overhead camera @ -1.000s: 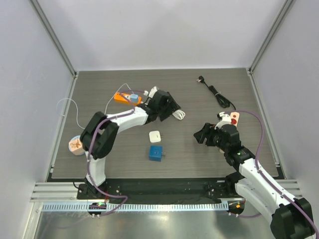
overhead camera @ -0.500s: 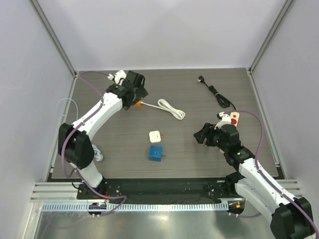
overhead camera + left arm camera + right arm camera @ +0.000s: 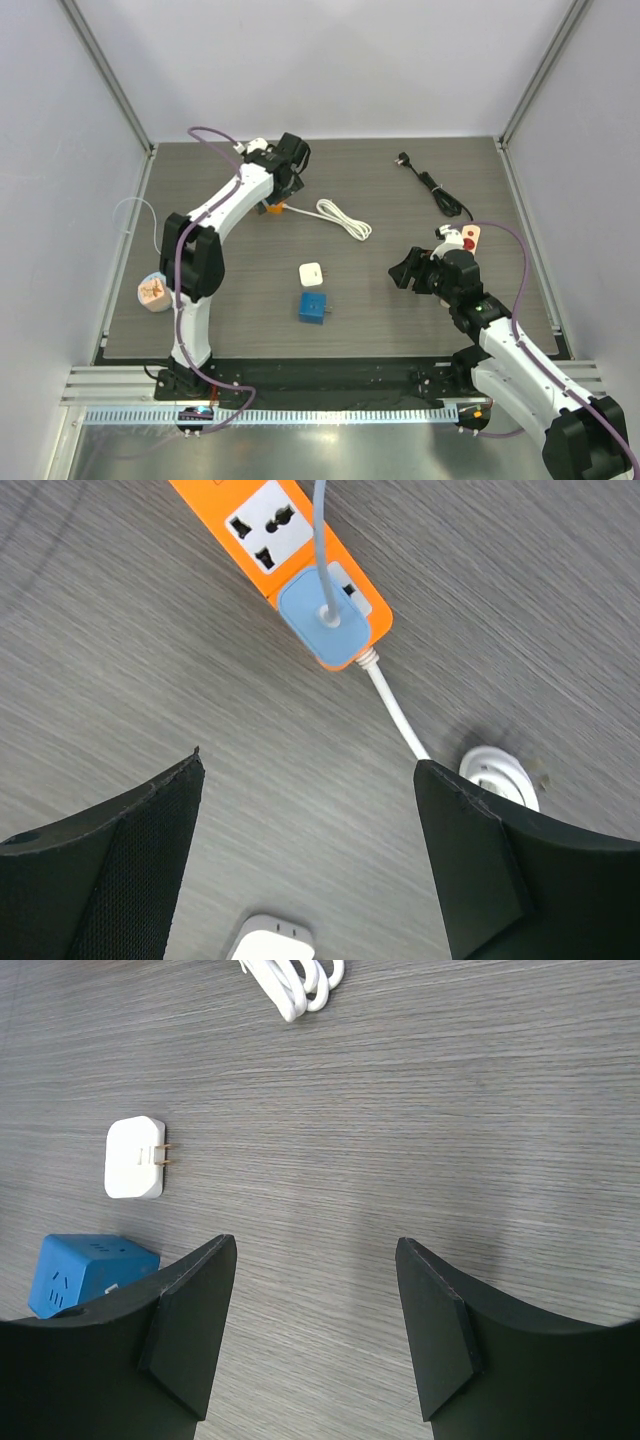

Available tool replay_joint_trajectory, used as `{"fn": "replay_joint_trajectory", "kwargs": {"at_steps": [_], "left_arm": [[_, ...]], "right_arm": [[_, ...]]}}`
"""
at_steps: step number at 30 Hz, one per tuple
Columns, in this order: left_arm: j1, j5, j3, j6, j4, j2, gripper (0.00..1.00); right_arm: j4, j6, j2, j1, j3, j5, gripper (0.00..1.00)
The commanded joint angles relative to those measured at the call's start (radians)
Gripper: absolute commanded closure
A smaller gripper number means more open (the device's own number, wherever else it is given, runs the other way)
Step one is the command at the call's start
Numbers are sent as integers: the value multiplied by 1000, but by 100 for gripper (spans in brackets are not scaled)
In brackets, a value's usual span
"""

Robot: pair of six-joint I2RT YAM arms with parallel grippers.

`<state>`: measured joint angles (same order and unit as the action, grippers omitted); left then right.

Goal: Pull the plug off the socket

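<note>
The orange power strip (image 3: 285, 555) lies on the grey table. A blue plug (image 3: 325, 620) sits in its end socket, with a pale blue cord running up out of view. In the left wrist view my left gripper (image 3: 310, 860) is open and empty, hovering above the table a little short of the plug. In the top view the left gripper (image 3: 284, 183) is at the far side over the strip (image 3: 272, 208), and the arm hides the plug. My right gripper (image 3: 408, 272) is open and empty at the right middle.
The strip's white cable (image 3: 345, 218) lies coiled to its right. A white adapter (image 3: 311, 272) and a blue cube socket (image 3: 313, 308) lie mid-table; both show in the right wrist view (image 3: 134, 1157), (image 3: 85, 1272). A black cord (image 3: 435, 185) lies far right. A pink cube-shaped block (image 3: 152, 292) is at the left edge.
My left arm swung from the cable coil to hover over the orange strip. The right arm has not moved.
</note>
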<state>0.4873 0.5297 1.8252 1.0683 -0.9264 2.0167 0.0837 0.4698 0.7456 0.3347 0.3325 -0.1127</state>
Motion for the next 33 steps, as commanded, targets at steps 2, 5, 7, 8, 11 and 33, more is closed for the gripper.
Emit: {"fn": "replay_joint_trajectory", "kwargs": {"at_steps": [2, 5, 7, 8, 11, 33], "left_arm": [[-9, 52, 92, 76, -106, 73, 14], [-12, 23, 103, 85, -46, 103, 15], [-19, 33, 131, 93, -57, 138, 15], [-24, 42, 153, 102, -66, 148, 15], [-49, 30, 167, 123, -75, 184, 16], [-99, 18, 100, -1, 89, 202, 58]], "right_arm": [[-33, -8, -6, 6, 8, 15, 29], [-33, -8, 0, 7, 11, 8, 29], [-32, -8, 1, 9, 11, 7, 29], [-30, -8, 0, 10, 11, 5, 29], [-35, -11, 5, 10, 13, 2, 29], [-79, -23, 144, 53, 31, 2, 28]]}}
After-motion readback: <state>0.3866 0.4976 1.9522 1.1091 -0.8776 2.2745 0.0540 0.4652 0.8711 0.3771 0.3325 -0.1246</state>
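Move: The blue plug, standing in the end outlet of the orange socket strip, lies about 5 cm ahead of the left hand, 3 cm to its left and 9 cm below. The strip's middle is some 2 cm farther out and 4 cm left of the plug; the white cable coil lies about 15 cm right of the hand and 1 cm ahead. From the right hand, the plug is roughly 24 cm ahead, 29 cm left and 6 cm below. The blue plug is pinched on its sides by the left fingers, contact that begins here: the open hand comes down about 8 cm and forward some 5 cm, easing left midway with a slight counter-clockwise turn, then closes late to about half open. Meanwhile the right hand sinks some 2.5 cm over bare table, drifting left, fingers still open. ##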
